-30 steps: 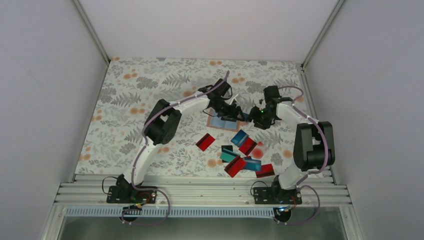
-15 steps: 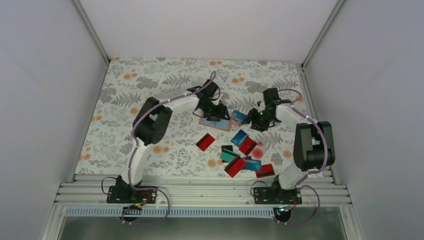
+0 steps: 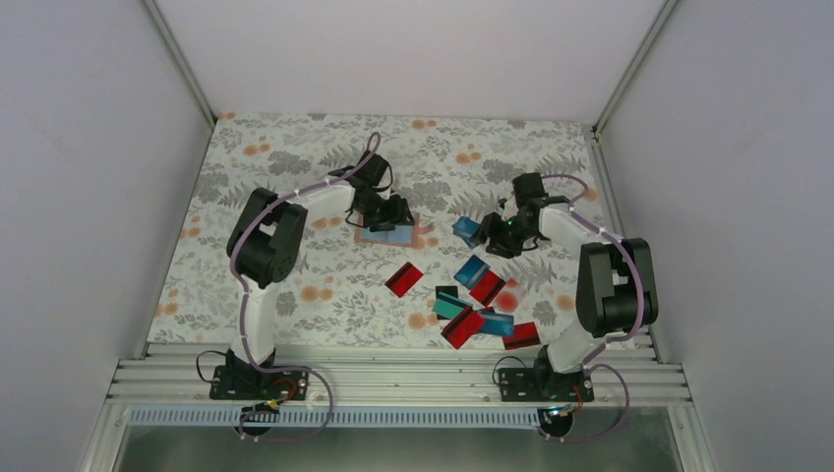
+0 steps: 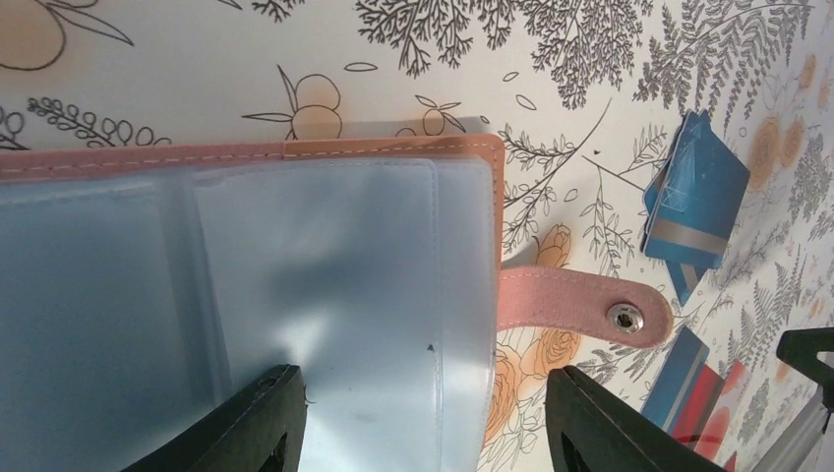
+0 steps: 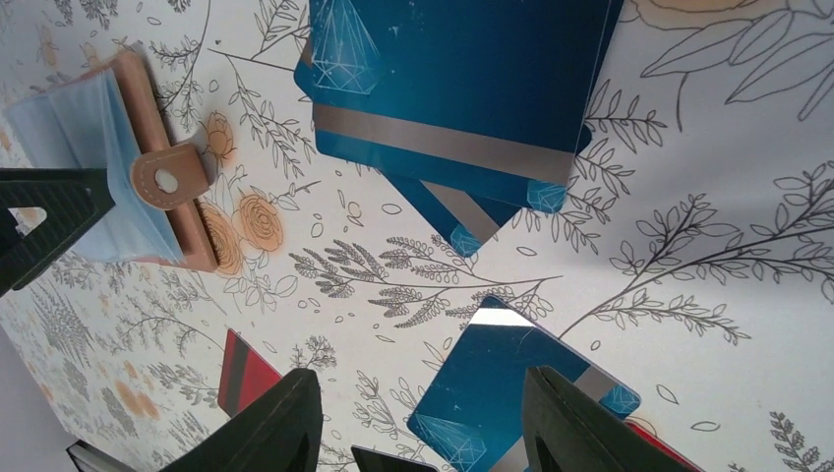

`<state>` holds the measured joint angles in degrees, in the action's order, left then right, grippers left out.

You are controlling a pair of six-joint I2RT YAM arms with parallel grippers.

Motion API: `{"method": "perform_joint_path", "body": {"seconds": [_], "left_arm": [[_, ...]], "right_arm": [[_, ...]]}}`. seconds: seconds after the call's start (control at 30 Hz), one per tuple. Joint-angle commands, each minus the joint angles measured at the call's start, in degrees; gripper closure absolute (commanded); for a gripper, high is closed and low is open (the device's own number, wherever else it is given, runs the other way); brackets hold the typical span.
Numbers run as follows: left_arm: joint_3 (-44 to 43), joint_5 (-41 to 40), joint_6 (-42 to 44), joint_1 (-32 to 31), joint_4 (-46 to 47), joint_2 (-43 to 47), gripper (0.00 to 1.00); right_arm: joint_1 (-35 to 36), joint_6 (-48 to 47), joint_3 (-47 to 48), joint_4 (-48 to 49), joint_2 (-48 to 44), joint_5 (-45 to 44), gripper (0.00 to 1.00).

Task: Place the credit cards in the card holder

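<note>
The card holder [image 4: 325, 285] lies open on the flowered cloth, tan edge and snap strap [image 4: 590, 310] showing, with clear sleeves on top. My left gripper [image 4: 423, 423] hovers open over its strap end: one finger above the sleeve, the other above the cloth. In the top view the card holder [image 3: 389, 236] sits just under the left gripper [image 3: 393, 218]. Two stacked blue credit cards [image 5: 452, 88] lie apart to its right. My right gripper [image 5: 418, 423] is open above another blue card [image 5: 511, 393], gripping nothing.
Several red, blue and teal cards [image 3: 474, 307] lie scattered in front of the right arm, one red card [image 3: 403, 279] apart to the left. The left arm's finger [image 5: 39, 216] shows beside the holder in the right wrist view. The grey walls close in the cloth.
The left arm has swung back to the left and the card holder has shifted left with it. The blue cards now lie apart from the holder. The right gripper has barely moved.
</note>
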<state>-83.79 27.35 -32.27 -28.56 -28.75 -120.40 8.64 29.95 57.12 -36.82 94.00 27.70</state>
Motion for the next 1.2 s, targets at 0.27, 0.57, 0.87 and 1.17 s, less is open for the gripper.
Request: {"method": "perform_joint_path", "body": {"seconds": [0.27, 0.57, 0.87, 1.17], "left_arm": [[-7.99, 6.52, 5.69, -5.76, -1.39, -2.36, 0.35], [-5.09, 4.23, 9.73, -8.56, -5.64, 3.37, 0.33], [6.74, 3.97, 12.76, -13.88, -4.71, 12.83, 0.34], [11.08, -3.24, 11.02, -22.39, -3.57, 16.67, 0.35]], "right_arm": [[1.26, -1.45, -4.33, -5.43, -6.41, -1.11, 0.47], [4.42, 6.57, -13.03, -7.77, -17.09, 2.65, 0.45], [8.70, 12.68, -23.12, -7.00, -26.02, 6.09, 0.45], [10.60, 15.00, -27.91, -8.86, -31.77, 0.16, 0.45]]}}
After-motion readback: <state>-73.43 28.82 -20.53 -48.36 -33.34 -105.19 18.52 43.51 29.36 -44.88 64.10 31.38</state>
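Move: The left hand is over the right-hand part of the card holder, whose middle lies 3 cm left and 2 cm back. Its goal, the teal card, is about 20 cm back and 12 cm right, a centimetre or two lower; the lone red card is 14 cm back, 1 cm right. The right hand heads for the pile's top red card, 20 cm back, 7 cm left and 4 cm below. Nearer are the blue card, 7 cm back and 4 cm left, and the near red card, 11 cm back and 1 cm left. The left hand comes free of the holder, rising and shifting about 7 cm right, then sweeps some 16 cm back past the lone red card towards the teal card, about 5 cm higher and turned 30 degrees clockwise. The open right hand draws some 18 cm back over the blue and near red cards to the pile, sinking a little at the end, its fingertips tilting back towards the base. ##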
